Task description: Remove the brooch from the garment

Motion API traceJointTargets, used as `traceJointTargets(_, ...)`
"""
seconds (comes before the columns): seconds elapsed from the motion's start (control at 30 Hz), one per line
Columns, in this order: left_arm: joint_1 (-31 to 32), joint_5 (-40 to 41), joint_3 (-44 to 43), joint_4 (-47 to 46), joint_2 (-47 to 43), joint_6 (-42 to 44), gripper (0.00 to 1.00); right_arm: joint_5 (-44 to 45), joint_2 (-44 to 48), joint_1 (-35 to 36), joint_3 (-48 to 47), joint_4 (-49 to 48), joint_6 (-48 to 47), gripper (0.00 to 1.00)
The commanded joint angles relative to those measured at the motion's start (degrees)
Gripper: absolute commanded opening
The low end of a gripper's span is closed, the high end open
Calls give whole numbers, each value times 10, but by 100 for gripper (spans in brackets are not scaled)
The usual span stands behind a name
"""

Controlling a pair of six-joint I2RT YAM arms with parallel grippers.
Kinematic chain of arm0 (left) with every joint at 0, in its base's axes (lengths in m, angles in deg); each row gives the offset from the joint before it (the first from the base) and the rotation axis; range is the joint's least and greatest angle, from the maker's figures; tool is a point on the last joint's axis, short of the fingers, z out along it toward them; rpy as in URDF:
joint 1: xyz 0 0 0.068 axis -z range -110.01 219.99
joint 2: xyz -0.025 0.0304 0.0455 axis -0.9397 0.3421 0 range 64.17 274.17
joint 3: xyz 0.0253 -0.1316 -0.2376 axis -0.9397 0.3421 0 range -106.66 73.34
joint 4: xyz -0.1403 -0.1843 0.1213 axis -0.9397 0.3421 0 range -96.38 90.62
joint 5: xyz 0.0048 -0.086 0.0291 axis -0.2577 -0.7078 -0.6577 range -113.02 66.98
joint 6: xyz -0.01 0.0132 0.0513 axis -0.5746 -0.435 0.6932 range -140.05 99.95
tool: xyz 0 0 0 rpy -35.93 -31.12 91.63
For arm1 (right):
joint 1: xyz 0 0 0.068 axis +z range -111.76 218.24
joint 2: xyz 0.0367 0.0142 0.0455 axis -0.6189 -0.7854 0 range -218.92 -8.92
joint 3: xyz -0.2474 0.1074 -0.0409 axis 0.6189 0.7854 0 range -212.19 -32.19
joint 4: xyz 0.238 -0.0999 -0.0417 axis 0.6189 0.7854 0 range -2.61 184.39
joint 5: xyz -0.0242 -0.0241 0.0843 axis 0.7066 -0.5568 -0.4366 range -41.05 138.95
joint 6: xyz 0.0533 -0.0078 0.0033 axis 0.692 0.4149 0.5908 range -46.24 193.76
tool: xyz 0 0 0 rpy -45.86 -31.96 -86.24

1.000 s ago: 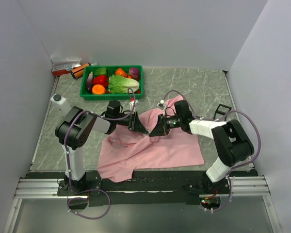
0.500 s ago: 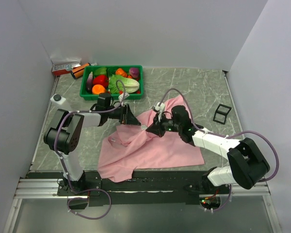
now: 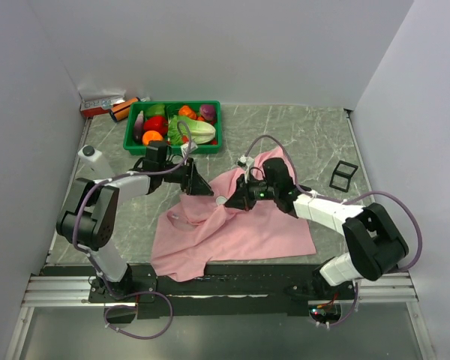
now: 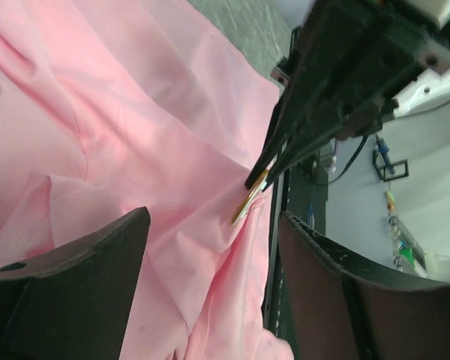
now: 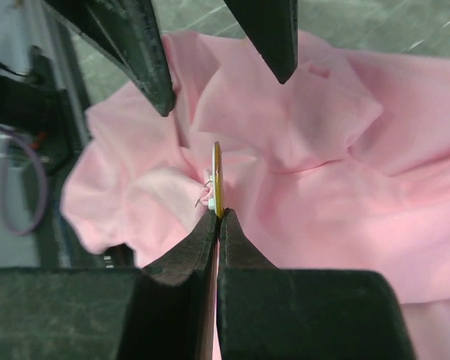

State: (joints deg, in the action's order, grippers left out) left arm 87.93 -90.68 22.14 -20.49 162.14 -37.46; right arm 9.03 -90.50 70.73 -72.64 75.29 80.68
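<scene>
The pink garment (image 3: 247, 225) lies crumpled on the table's near middle. The brooch (image 3: 220, 200) is a thin round disc with a gold rim. My right gripper (image 3: 232, 201) is shut on its edge, seen edge-on in the right wrist view (image 5: 217, 180), with a bunch of cloth still drawn up against its pin side. My left gripper (image 3: 202, 187) is open and empty, just left of the brooch and over the garment's upper left edge. In the left wrist view the brooch (image 4: 249, 199) sits ahead between my spread fingers (image 4: 75, 285), with the garment (image 4: 97, 112) below.
A green basket (image 3: 132, 145) of toy vegetables stands at the back left. A red box (image 3: 99, 104) and an orange can lie to the left of it. A white object (image 3: 94, 157) sits at the left edge. A small black frame (image 3: 343, 174) lies at the right.
My left gripper has drawn back to the left, away from the right gripper. The right arm has shifted its elbow while staying shut on the brooch, whose pale face now shows from above.
</scene>
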Motion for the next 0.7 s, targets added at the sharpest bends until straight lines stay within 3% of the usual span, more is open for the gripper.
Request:
traceJointTargets(0.0, 19, -34, -19, 106, -25, 150, 74, -111, -20, -16, -38, 9, 60, 0)
traceJointTargets(0.2, 51, -20, -28, 109, -16, 161, 65, -125, -32, -18, -61, 24, 42, 0)
traceJointTargets(0.33, 55, -25, -29, 100, -11, 149, 49, -125, -36, -17, -63, 33, 35, 0)
traceJointTargets(0.67, 55, -30, -28, 92, -15, 126, 43, -124, -38, -17, -59, 48, 20, 0)
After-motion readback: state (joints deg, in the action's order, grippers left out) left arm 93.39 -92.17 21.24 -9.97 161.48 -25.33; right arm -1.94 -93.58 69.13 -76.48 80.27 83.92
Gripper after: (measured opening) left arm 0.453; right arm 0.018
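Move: Just back and to the right of the left hand, the brooch sits about 3 cm back, 3 cm right and 1 cm lower, already pinched by its edge in the right fingers. The right fingertips are some 4 cm back, 5 cm right and 1 cm below the left hand; the green vegetable basket is about 20 cm ahead, 11 cm left and well below. From the right hand point, the brooch's middle is roughly 2 cm left and 1 cm forward, at its height. Bringing its open fingers in around the brooch, the left hand travels about 4 cm back with 2 cm to the right, sinking slightly and turning some 10 degrees clockwise, then stays there. Its fingers narrow to about half open, one on either side of the brooch, without gripping it. The right hand keeps its pinch on the brooch's edge, drawing it back about 2 cm and up 1 cm while its wrist turns some 10 degrees. ##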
